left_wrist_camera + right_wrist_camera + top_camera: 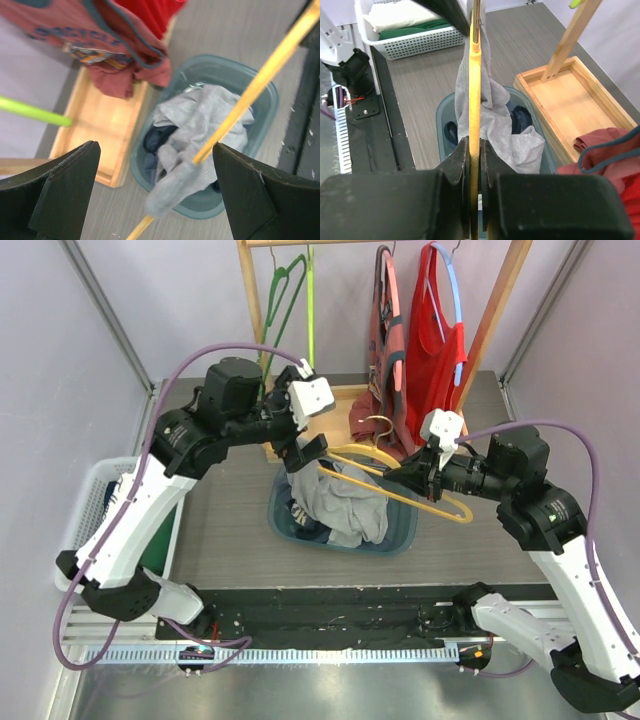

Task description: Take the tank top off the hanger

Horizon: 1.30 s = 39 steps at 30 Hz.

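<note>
A grey tank top (345,502) hangs from a yellow hanger (440,502) and sags into a teal bin (400,538). My right gripper (407,476) is shut on the hanger's bar, which shows clamped between its jaws in the right wrist view (475,146). The grey cloth (496,117) drapes over the hanger (475,75) there. My left gripper (306,457) hovers open just above the left end of the tank top. Its fingers (70,192) stand wide apart, holding nothing. Between them a fold of the tank top (175,187) still wraps the hanger's bar (262,77).
Dark clothes (157,140) lie in the bin under the grey cloth. A wooden rack with a tray base (345,400) stands behind, carrying red tops (440,340) and green hangers (290,290). A white basket (95,502) of folded clothes sits at the left.
</note>
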Each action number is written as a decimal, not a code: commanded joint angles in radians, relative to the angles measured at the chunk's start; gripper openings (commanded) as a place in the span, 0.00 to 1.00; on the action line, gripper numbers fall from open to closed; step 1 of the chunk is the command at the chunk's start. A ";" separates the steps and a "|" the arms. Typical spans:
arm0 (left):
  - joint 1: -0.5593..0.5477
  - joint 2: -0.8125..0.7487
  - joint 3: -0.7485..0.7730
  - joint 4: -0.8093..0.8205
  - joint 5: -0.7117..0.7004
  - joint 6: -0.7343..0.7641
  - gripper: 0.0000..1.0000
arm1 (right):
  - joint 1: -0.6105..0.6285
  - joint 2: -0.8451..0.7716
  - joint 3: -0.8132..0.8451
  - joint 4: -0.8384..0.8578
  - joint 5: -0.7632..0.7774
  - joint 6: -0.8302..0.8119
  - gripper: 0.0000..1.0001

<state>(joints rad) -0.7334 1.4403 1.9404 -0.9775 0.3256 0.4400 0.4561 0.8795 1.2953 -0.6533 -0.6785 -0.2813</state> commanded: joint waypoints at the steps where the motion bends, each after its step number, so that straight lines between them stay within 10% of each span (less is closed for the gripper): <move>1: 0.000 -0.090 0.002 0.163 -0.166 -0.098 1.00 | 0.000 -0.027 -0.010 0.053 0.074 0.008 0.01; 31: 0.009 -0.120 -0.301 0.186 -0.088 -0.222 0.75 | 0.000 -0.088 -0.082 0.116 0.139 0.059 0.01; 34: 0.009 -0.092 -0.294 0.191 -0.089 -0.228 0.68 | 0.000 -0.097 -0.088 0.116 0.137 0.059 0.01; 39: 0.009 -0.073 -0.287 0.203 -0.094 -0.230 0.22 | 0.000 -0.114 -0.100 0.116 0.143 0.057 0.01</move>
<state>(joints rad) -0.7296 1.3624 1.6104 -0.8299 0.2302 0.2176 0.4561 0.7914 1.1980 -0.6067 -0.5358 -0.2321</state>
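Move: The bunched grey tank top over the left end of the yellow hanger lies about 6 cm below my open left hand, 2 cm to its right and 1 cm back. From that hand, the hanger's middle is some 16 cm right, 6 cm back and 4 cm lower; the blue-green bin's middle is about 6 cm ahead, 10 cm right and 32 cm down. From my right hand, that bunched cloth is roughly 18 cm left, 5 cm ahead and 3 cm below. I lift my wide-open left hand about 6 cm while swinging it left, off the hanger's end, then drop it some 14 cm with a slight drift back, easing forward and right again beside the bunched grey cloth, tipping the wrist down and narrowing the fingers around the cloth. My right hand keeps its pinch on the hanger, turning it about 8 degrees clockwise and shifting slightly right. ##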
